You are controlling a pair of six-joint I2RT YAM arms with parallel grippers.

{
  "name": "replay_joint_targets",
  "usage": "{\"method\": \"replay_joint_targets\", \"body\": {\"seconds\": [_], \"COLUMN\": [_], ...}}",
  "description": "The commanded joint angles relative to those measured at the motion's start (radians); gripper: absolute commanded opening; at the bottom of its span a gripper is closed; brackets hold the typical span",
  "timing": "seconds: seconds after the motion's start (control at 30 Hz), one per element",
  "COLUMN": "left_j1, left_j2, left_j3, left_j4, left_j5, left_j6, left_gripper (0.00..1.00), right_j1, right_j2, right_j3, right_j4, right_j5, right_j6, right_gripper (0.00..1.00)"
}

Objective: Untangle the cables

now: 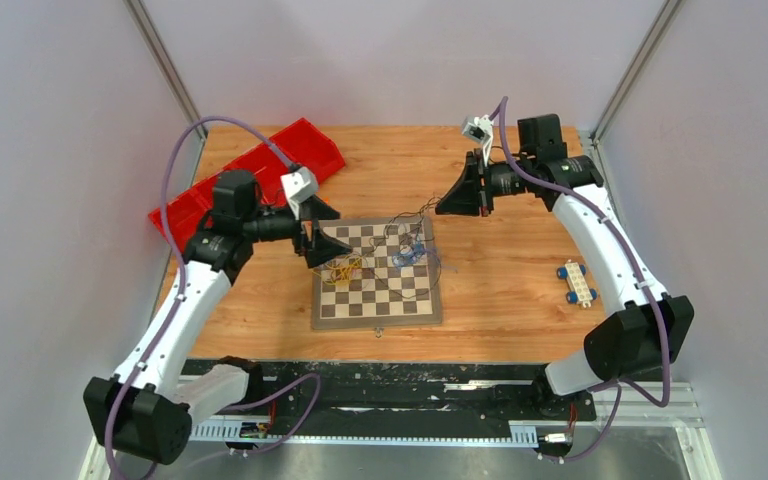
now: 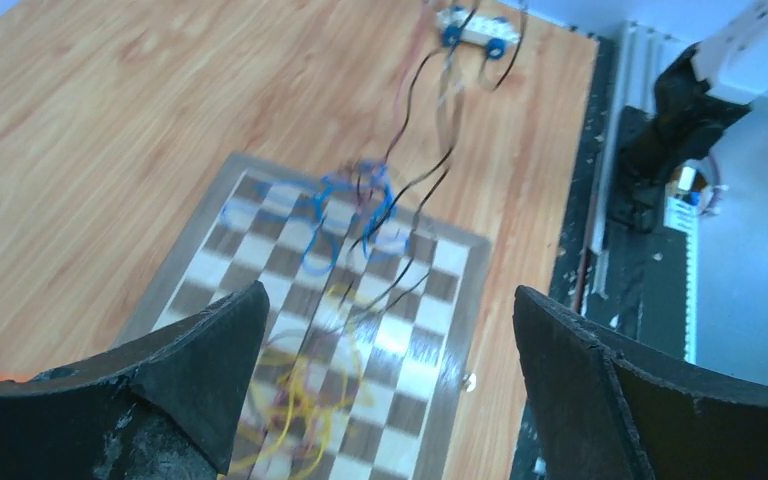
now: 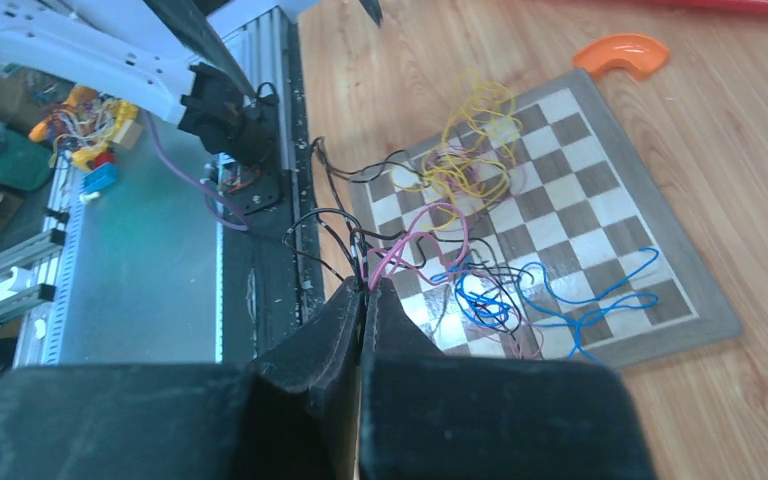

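The cables lie tangled on the chessboard (image 1: 380, 300): a yellow bundle (image 1: 343, 268) on the left, blue loops (image 1: 407, 255) on the right, and black strands (image 1: 415, 215) rising toward the right arm. My left gripper (image 1: 344, 233) hangs open well above the yellow bundle (image 2: 295, 405), with nothing between its fingers (image 2: 388, 295). My right gripper (image 3: 365, 285) is shut on pink (image 3: 405, 240) and black strands, holding them up off the board's far right corner (image 1: 438, 208). Blue loops (image 3: 560, 300) and yellow loops (image 3: 470, 150) rest on the squares below.
A red bin (image 1: 250, 180) sits at the back left behind the left arm. A white block with blue wheels (image 1: 576, 283) lies on the wood at the right. An orange curved piece (image 3: 620, 52) lies beside the board. Grey walls enclose the table.
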Motion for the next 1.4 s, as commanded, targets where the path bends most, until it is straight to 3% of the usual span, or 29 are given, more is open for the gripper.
{"method": "replay_joint_targets", "body": {"seconds": [0.0,0.33,0.5,0.57,0.63,0.67,0.7,0.73,0.77,0.87,0.93,1.1,1.37], "left_j1": [-0.183,-0.415,-0.467,-0.469,-0.469,-0.469,-0.467,-0.464,-0.455,-0.412,-0.372,-0.317,-0.299], "left_j2": [0.073,0.303,0.361,0.39,0.406,0.409,0.406,0.402,0.385,0.337,0.303,0.263,0.244], "left_j3": [0.023,0.126,0.169,0.17,0.175,0.181,0.191,0.194,0.192,0.171,0.137,0.121,0.102], "left_j4": [0.257,0.455,0.434,0.425,0.411,0.383,0.37,0.364,0.371,0.466,0.536,0.613,0.663], "left_j5": [-0.112,-0.189,-0.262,-0.271,-0.231,-0.218,-0.199,-0.183,-0.16,-0.133,-0.108,-0.035,-0.092], "left_j6": [-0.162,-0.288,-0.289,-0.297,-0.305,-0.31,-0.326,-0.338,-0.373,-0.476,-0.587,-0.691,-0.776], "left_gripper": [1.0,1.0,0.97,0.88,0.54,0.16,0.08,0.01,0.0,0.0,0.0,0.0,0.0], "right_j1": [0.023,0.068,0.078,0.077,0.078,0.078,0.075,0.068,0.056,0.026,0.027,0.052,0.163], "right_j2": [-0.009,-0.012,0.013,0.024,0.032,0.035,0.038,0.034,0.028,-0.017,-0.078,-0.155,-0.082], "right_j3": [0.029,0.012,0.047,0.076,0.092,0.095,0.091,0.081,0.061,-0.081,-0.248,-0.479,-0.457], "right_j4": [0.043,0.043,0.052,0.057,0.061,0.061,0.062,0.061,0.063,0.11,0.282,0.608,0.753], "right_j5": [-0.091,-0.11,-0.133,-0.144,-0.147,-0.143,-0.138,-0.122,-0.092,0.071,0.095,0.163,0.158], "right_j6": [0.026,0.02,0.037,0.046,0.053,0.054,0.053,0.054,0.053,0.028,0.083,0.225,0.334], "right_gripper": [0.0,0.0,0.0,0.0,0.03,0.11,0.27,0.51,0.74,0.89,0.99,1.0,1.0]}}
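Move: The black cables dangle from the right hand's shut fingertips; the stretch the open left hand goes for is about 18 cm to its right, 3 cm ahead and 3 cm below. The blue cable lies on the chessboard some 15 cm right of the left hand, 9 cm ahead and 24 cm down; the yellow cable, equally low, is 4 cm ahead and 2 cm left. From the right hand, the blue cable is 6 cm ahead, 5 cm left and 27 cm down. The left hand sweeps about 16 cm right, open and dipping slightly, to the black cables hanging under the right fingertips, pinches them, then lifts them some 8 cm while easing back left 4 cm and tilting its wrist. The right hand keeps hold while drifting a few centimetres back and left, opens as the left one shuts, then drops about 12 cm towards the blue cable with its fingers left wide. ##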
